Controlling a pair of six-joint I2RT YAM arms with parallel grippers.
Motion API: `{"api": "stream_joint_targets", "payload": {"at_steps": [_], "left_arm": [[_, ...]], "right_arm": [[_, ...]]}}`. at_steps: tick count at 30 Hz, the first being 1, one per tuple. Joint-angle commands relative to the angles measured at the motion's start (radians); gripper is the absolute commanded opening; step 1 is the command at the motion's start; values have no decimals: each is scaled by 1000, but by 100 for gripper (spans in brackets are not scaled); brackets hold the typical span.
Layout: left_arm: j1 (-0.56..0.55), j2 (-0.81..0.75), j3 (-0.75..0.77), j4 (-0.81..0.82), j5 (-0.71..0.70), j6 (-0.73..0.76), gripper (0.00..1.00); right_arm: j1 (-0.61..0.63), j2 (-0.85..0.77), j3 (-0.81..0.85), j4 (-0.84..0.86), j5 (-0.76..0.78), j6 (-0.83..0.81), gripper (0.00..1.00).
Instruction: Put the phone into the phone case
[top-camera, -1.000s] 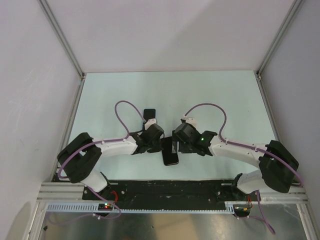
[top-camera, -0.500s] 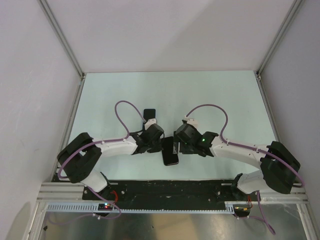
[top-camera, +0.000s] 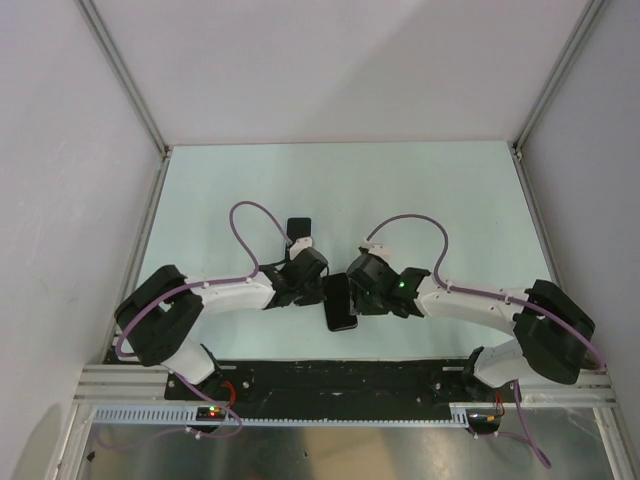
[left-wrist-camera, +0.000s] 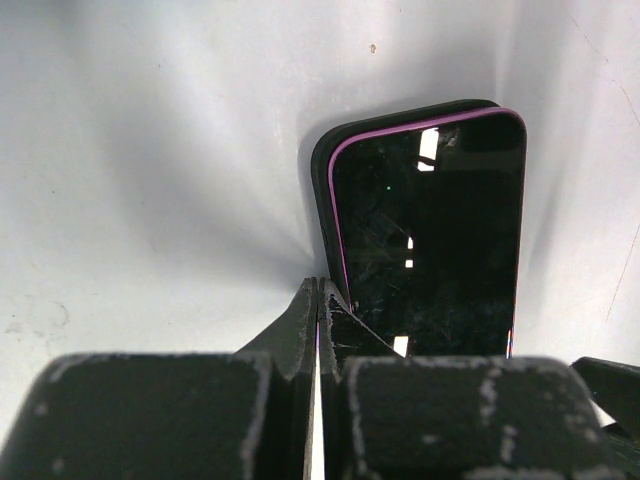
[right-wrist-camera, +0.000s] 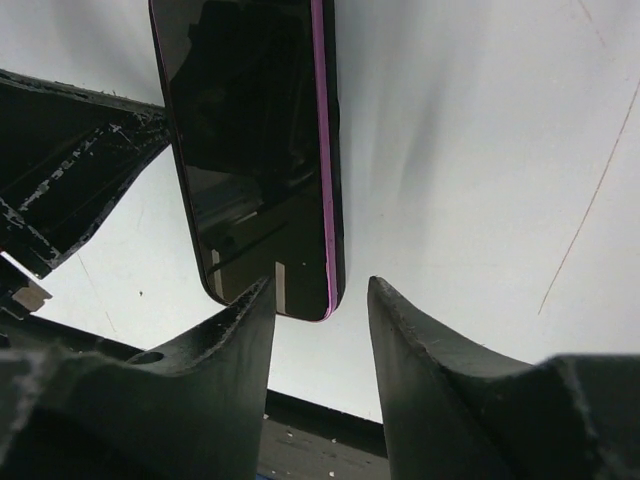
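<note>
A black phone (top-camera: 340, 305) with a thin purple edge lies flat on the pale table, slightly askew on top of a black phone case (left-wrist-camera: 322, 170), not seated in it. My left gripper (left-wrist-camera: 322, 285) is shut, and its tips rest at the left long edge of the phone (left-wrist-camera: 430, 240). In the top view that left gripper (top-camera: 320, 290) is just left of the phone. My right gripper (right-wrist-camera: 322, 283) is open over the near end of the phone (right-wrist-camera: 250, 130), with the purple-edged corner and the case rim (right-wrist-camera: 338, 150) showing between its fingers. From above, the right gripper (top-camera: 356, 292) covers the phone's right side.
Both arms reach in from the near edge and meet at the phone. Purple cables (top-camera: 255, 215) loop above each wrist. A small black rectangular piece (top-camera: 298, 228) shows just behind the left wrist. White walls and metal frame rails (top-camera: 125, 75) enclose the table.
My right gripper has slid left until it partly covers the phone, and its jaws have narrowed. The left gripper and the phone have not moved.
</note>
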Motion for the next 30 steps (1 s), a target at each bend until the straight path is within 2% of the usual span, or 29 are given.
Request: {"api": "stream_joint_targets", "payload": {"at_steps": [1,11,18,30], "left_arm": [[-1,-14,11,39,22,14,0],[-2,-14,10,40,23,15,0],[-1,-10,12,40,25,12,0],[-4,-3,8,40,28,7,0]], "right_arm": [[16,31,0,27,-3,13,44],[27,90,0,58,-42,11,33],[38,103,0,48,-47,11,21],[61,143,0,55,-74,4,16]]}}
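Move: The phone lies loosely on its case, its middle about 4 cm ahead, 4 cm left and 3 cm below the half-open right gripper, so the near right corner sits just below and slightly behind those fingers. The shut left gripper rests at the left long edge; from it the phone's middle is about 4 cm right, 1 cm below, roughly level fore-and-aft. A black slab lies some 21 cm ahead and 17 cm left of the right gripper. Lower the right gripper about 2.5 cm onto the phone's right edge just beyond its near corner, easing about 1 cm back and 1 cm left. Close the fingers most of the way during the descent, one tip over the glass rim and the other outside it, then hold there, bearing on the edge. Keep the left gripper shut and still against the left edge as a brace. ##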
